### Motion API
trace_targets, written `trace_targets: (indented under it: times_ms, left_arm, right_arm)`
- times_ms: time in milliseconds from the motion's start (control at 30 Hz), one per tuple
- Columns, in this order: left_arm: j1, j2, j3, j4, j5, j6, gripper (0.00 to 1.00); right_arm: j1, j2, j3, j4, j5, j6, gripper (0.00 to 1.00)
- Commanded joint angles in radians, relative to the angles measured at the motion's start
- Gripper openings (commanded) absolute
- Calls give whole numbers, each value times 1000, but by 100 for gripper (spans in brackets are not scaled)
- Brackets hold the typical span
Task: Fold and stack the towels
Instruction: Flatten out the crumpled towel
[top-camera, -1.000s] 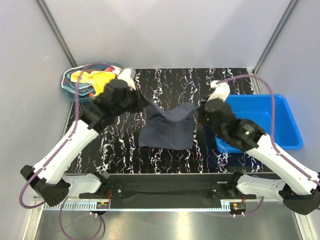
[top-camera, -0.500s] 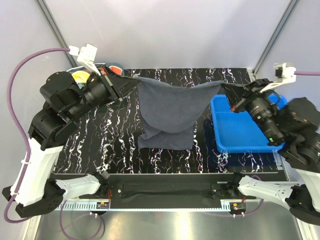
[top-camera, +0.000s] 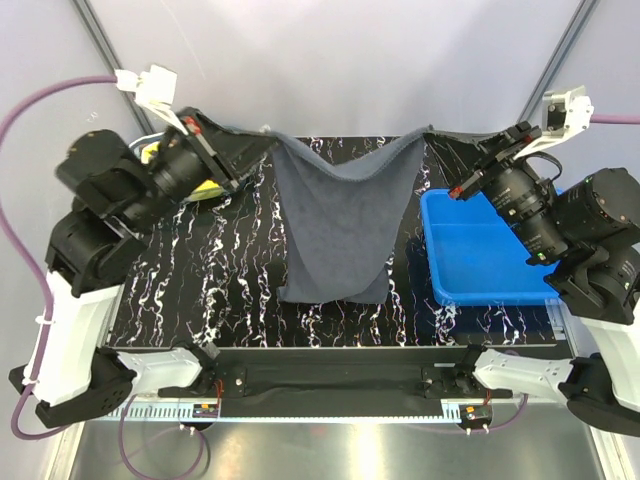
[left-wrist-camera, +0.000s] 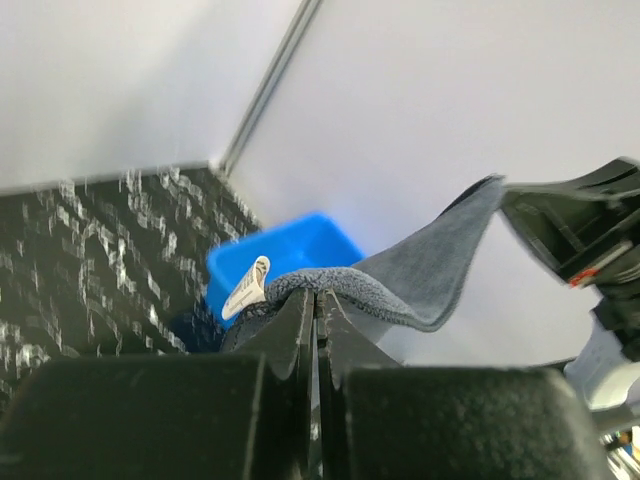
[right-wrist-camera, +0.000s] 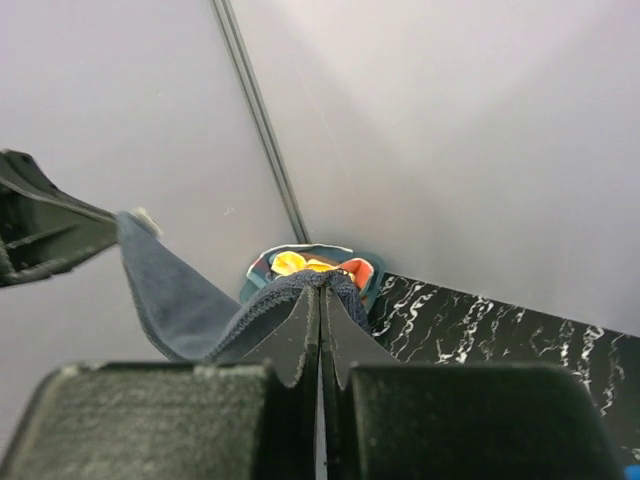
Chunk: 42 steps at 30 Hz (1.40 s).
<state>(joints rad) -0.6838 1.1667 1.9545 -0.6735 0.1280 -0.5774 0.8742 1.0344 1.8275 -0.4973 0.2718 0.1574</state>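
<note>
A dark grey-blue towel (top-camera: 340, 215) hangs stretched in the air between both arms, and its lower edge drapes to the table near the front. My left gripper (top-camera: 268, 140) is shut on its left top corner (left-wrist-camera: 330, 285), where a white label sticks out. My right gripper (top-camera: 432, 135) is shut on the right top corner (right-wrist-camera: 325, 283). Both arms are raised high above the table. More towels, yellow and orange-red (right-wrist-camera: 310, 265), lie in the teal basket (top-camera: 155, 150) at the back left, mostly hidden behind the left arm in the top view.
A blue plastic bin (top-camera: 485, 260) stands at the right side of the black marbled table (top-camera: 235, 265). Grey walls with metal corner posts (right-wrist-camera: 260, 110) close in the back and sides. The arm bases sit along the near edge.
Both arms rose much higher over the table and spread slightly apart, lifting the towel that already hung between them. Both grips have held.
</note>
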Motion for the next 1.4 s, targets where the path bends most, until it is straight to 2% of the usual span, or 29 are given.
trace_targets:
  times_ms: [0,233,500,633,667,833,867,933,1033,1100,1267,1300,1367]
  left_arm:
    - [-5,21,104,68,-13,34,0]
    - [-5,-45,9,253,113,-25,0]
    - [-5,-4,107,272,186,-76,0]
    - [-3,10,148,197,108,-30,0]
    - [-5,16,162,172,51,-1,0]
    - [0,86,239,7,-175,105,0]
    - [15,114,245,-7,-230,128,0]
    - [56,148,248,-40,-241,129,0]
    - [174,205,218,-11,-142,88,0]
    - [245,231,163,31,-77,83,0]
    - [412,316,77,221,27,44,0]
    - [432,345,73,248,39,37,0]
    - [489,454,90,327,108,11,0]
  right_arm:
    - [-4,-4,62,60,33,-122,0]
    - [-4,-103,12,137,-85,-130,0]
    - [-4,-77,62,163,-140,-110,0]
    - [-4,-79,20,218,-83,-130,0]
    - [-4,-76,16,227,-62,-148,0]
    - [-4,-5,-8,319,162,-284,0]
    - [-4,10,-17,369,202,-358,0]
    - [-4,74,-31,417,303,-436,0]
    - [-18,171,-53,532,353,-565,0]
    - [-84,249,-47,531,308,-543,0]
    - [-312,435,35,430,140,-331,0]
    - [-389,508,56,416,76,-300,0]
    - [-455,591,149,364,-9,-217,0]
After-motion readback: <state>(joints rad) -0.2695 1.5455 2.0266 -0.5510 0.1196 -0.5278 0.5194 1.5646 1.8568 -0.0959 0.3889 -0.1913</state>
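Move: Both hands hold the towel's top corners high, with the edge sagging between them. The clear table it is bound for lies about 20 cm ahead of the left hand, 10 cm right and 55 cm below; from the right hand, 20 cm ahead, 14 cm left and 57 cm below. The basket is some 28 cm ahead and 22 cm left of the left hand. The blue bin is about 9 cm ahead and 26 cm right of the right hand. Both hands, keeping the towel's corners pinched, draw up and back, then swing forward some 30 cm while sinking. ##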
